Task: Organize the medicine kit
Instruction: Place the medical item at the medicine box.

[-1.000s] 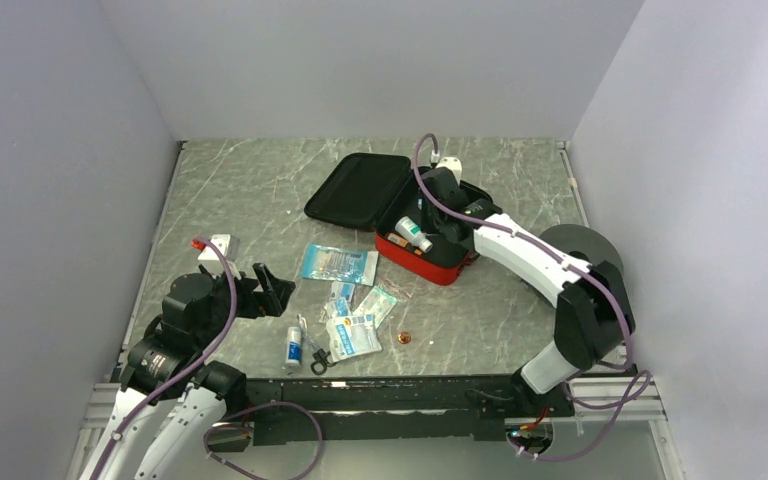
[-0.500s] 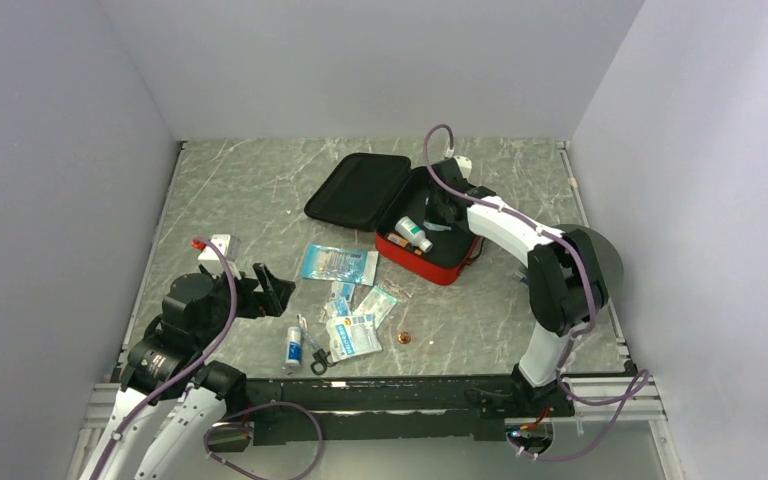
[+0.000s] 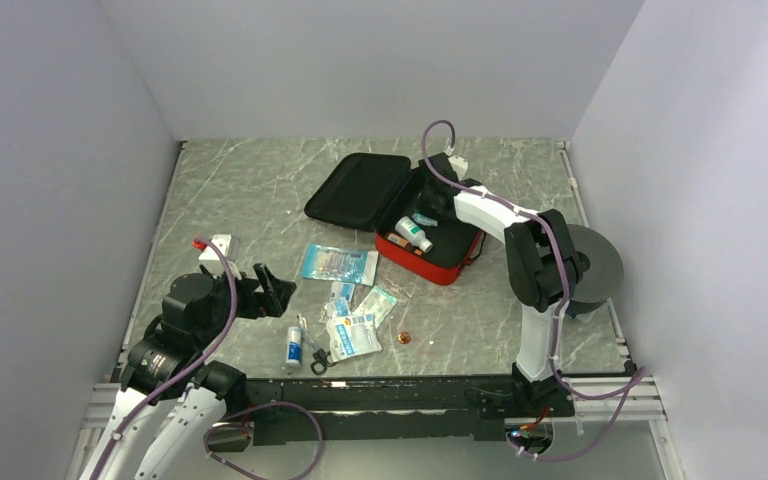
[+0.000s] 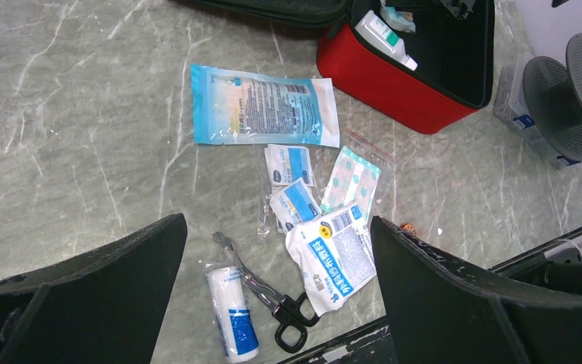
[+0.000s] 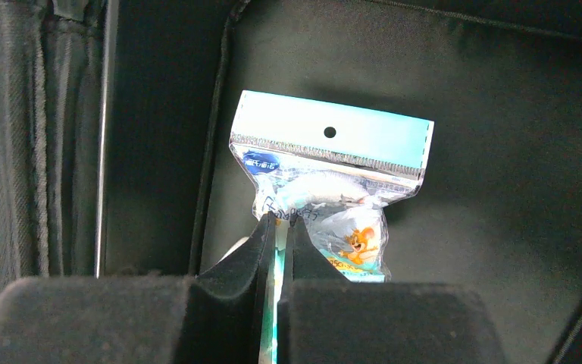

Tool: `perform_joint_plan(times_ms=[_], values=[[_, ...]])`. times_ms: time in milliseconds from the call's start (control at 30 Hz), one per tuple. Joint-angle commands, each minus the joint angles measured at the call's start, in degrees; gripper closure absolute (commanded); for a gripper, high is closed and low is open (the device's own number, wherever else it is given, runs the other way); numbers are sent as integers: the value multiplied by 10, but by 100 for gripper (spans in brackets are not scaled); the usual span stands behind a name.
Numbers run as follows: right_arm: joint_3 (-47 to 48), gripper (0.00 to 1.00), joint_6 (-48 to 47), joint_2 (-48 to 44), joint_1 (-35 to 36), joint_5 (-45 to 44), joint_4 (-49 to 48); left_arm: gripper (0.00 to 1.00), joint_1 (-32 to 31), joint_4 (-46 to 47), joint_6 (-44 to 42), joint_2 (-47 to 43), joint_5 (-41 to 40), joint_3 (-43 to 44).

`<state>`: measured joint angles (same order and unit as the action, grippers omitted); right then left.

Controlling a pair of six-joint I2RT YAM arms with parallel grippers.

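The red medicine kit point(image 3: 425, 262) lies open at the back centre, its black lid flat to the left. It also shows in the left wrist view point(image 4: 402, 91). My right gripper point(image 3: 430, 205) is inside the kit, shut point(image 5: 279, 221) on a light blue cartoon-printed packet point(image 5: 330, 163) against the black lining. A white bottle point(image 3: 412, 234) lies in the kit. My left gripper point(image 3: 272, 285) is open and empty point(image 4: 275, 224), held above the loose packets.
On the table lie a large blue packet point(image 4: 261, 106), small plaster packets point(image 4: 292, 163), a white gauze packet point(image 4: 337, 254), scissors point(image 4: 269, 292) and a gauze roll point(image 4: 231, 311). A grey spool point(image 3: 585, 265) stands right of the kit. A white camera point(image 3: 218, 246) sits on the left wrist.
The right arm has folded up, its elbow swinging left towards the kit. Its gripper has lowered into the kit. The left arm has not moved.
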<state>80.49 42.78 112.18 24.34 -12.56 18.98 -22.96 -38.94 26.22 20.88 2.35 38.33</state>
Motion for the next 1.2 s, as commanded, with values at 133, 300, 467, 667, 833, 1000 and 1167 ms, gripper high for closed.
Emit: perform_joint_plan(times_ms=[133, 300, 467, 667, 833, 1000, 1167], values=[[37, 100, 55, 34, -3, 4, -32, 1, -2, 13, -1, 5, 14, 18], [42, 100, 65, 45, -3, 10, -40, 1, -2, 14, -1, 3, 15, 17], [58, 94, 68, 53, -3, 16, -35, 1, -2, 13, -1, 4, 15, 17], [58, 65, 65, 35, -2, 14, -34, 1, -2, 12, -1, 5, 12, 18], [55, 57, 49, 2, -2, -1, -18, 1, -2, 11, 0, 4, 10, 18], [10, 56, 28, -67, 0, -8, -36, 1, -2, 11, 0, 3, 8, 18], [-27, 54, -8, -145, 15, -10, -38, 2, -2, 11, 1, 4, 6, 18]])
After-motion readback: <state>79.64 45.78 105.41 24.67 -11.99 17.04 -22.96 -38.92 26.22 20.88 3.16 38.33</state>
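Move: The right hand, already down in the medicine box, still grips the near end of the medical item. The place for it, on the box floor, is about 4 cm ahead, 1 cm left and 4 cm below. The white bottle lies some 3 cm back and 3 cm left of the hand, the orange bottle about 5 cm back and 6 cm left, both some 3 cm lower. From the idle left hand that place is roughly 31 cm ahead, 29 cm right and 19 cm down. Lower the right gripper about 2 cm further towards the box floor, easing forward and left with the medical item just beyond the white bottle. Open the fingers to a little under half to let go of it, then lift straight off, some 6 to 7 cm up, drawing back slightly. ##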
